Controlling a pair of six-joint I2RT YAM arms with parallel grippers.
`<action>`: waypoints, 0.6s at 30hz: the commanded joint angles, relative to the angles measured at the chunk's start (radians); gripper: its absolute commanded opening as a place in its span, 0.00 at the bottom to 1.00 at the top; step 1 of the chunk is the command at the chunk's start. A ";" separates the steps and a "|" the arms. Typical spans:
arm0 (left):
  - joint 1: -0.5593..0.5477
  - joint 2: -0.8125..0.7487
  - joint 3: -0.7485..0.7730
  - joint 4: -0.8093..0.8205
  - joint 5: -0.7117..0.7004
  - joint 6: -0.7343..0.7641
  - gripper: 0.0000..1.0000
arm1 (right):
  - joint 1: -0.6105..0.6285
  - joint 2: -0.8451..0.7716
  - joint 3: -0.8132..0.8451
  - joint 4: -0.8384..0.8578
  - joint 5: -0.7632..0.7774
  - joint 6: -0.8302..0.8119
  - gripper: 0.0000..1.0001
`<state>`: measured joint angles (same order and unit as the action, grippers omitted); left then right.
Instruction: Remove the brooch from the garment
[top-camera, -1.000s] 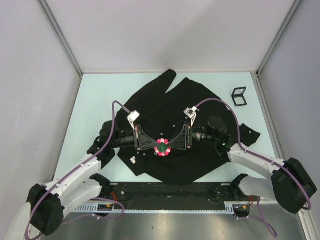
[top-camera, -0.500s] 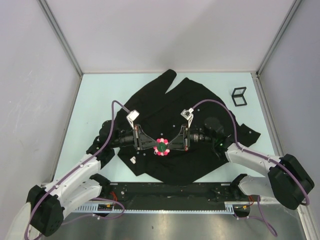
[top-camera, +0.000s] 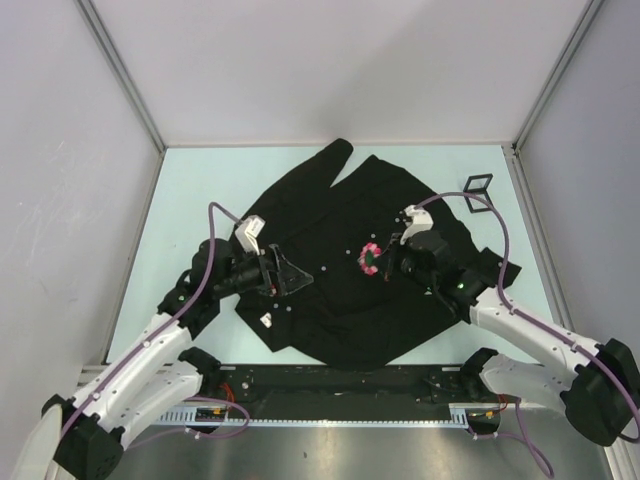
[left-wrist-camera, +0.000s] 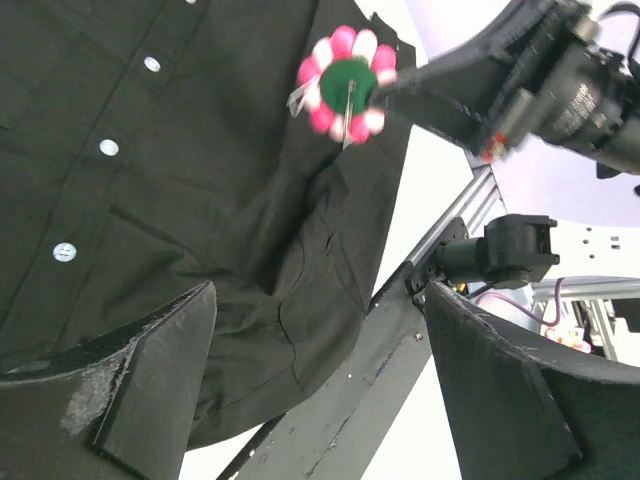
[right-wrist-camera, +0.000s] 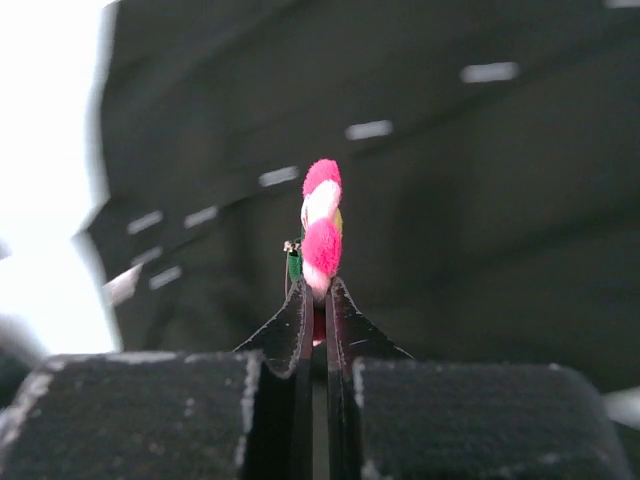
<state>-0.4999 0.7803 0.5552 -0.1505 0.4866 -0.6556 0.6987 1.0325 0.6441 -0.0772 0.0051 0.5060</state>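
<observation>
The brooch (top-camera: 370, 258), pink and white petals on a green back, is pinched edge-on between the shut fingers of my right gripper (top-camera: 382, 262) above the middle of the garment (top-camera: 330, 200), a black shirt spread on the table. In the left wrist view the brooch (left-wrist-camera: 345, 82) hangs apart from the cloth, its pin showing. The right wrist view has the brooch (right-wrist-camera: 322, 225) sticking up from my right gripper (right-wrist-camera: 318, 300). My left gripper (top-camera: 293, 275) stands open over the shirt's left part, nothing between its fingers (left-wrist-camera: 150, 380).
A small black wire frame (top-camera: 478, 192) stands at the table's back right. A white tag (top-camera: 267, 320) lies on the shirt near its front left edge. White buttons (left-wrist-camera: 108, 147) run down the shirt. The metal rail (top-camera: 340, 385) crosses the near edge.
My left gripper has let go, opened and drawn back to the left. The right gripper, shut on the brooch, has carried it right and away from the spot where both grippers met.
</observation>
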 joint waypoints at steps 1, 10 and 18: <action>-0.003 -0.067 -0.012 -0.032 -0.046 0.042 0.89 | -0.021 0.013 0.112 -0.223 0.436 -0.053 0.00; -0.003 -0.119 -0.098 0.031 -0.003 0.039 0.91 | -0.186 0.188 0.265 -0.257 0.703 -0.188 0.00; -0.003 -0.079 -0.086 0.114 0.072 0.042 1.00 | -0.349 0.560 0.512 -0.259 0.901 -0.276 0.00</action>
<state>-0.4999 0.6842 0.4446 -0.1123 0.5117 -0.6277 0.3969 1.4738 1.0519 -0.3450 0.7288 0.3058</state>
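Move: The open black case, where the brooch seems to be headed, lies flat on the table about 27 cm ahead of the right hand, 31 cm to its right and 15 cm below. The garment's middle is some 6 cm ahead, 8 cm left and 15 cm down; its buttoned cuff is about 3 cm ahead and 32 cm right, just as low. From the left hand the case lies roughly 33 cm ahead, 54 cm right and 18 cm below. The brooch, already free of the garment and still pinched in the right hand's shut fingers, is carried quickly right and forward, about 23 cm at nearly constant height, over the garment towards the open black case. On the way the wrist swings some 45 degrees clockwise and rolls its left side down about 40 degrees, so the fingers come to point forward, down and slightly right. ##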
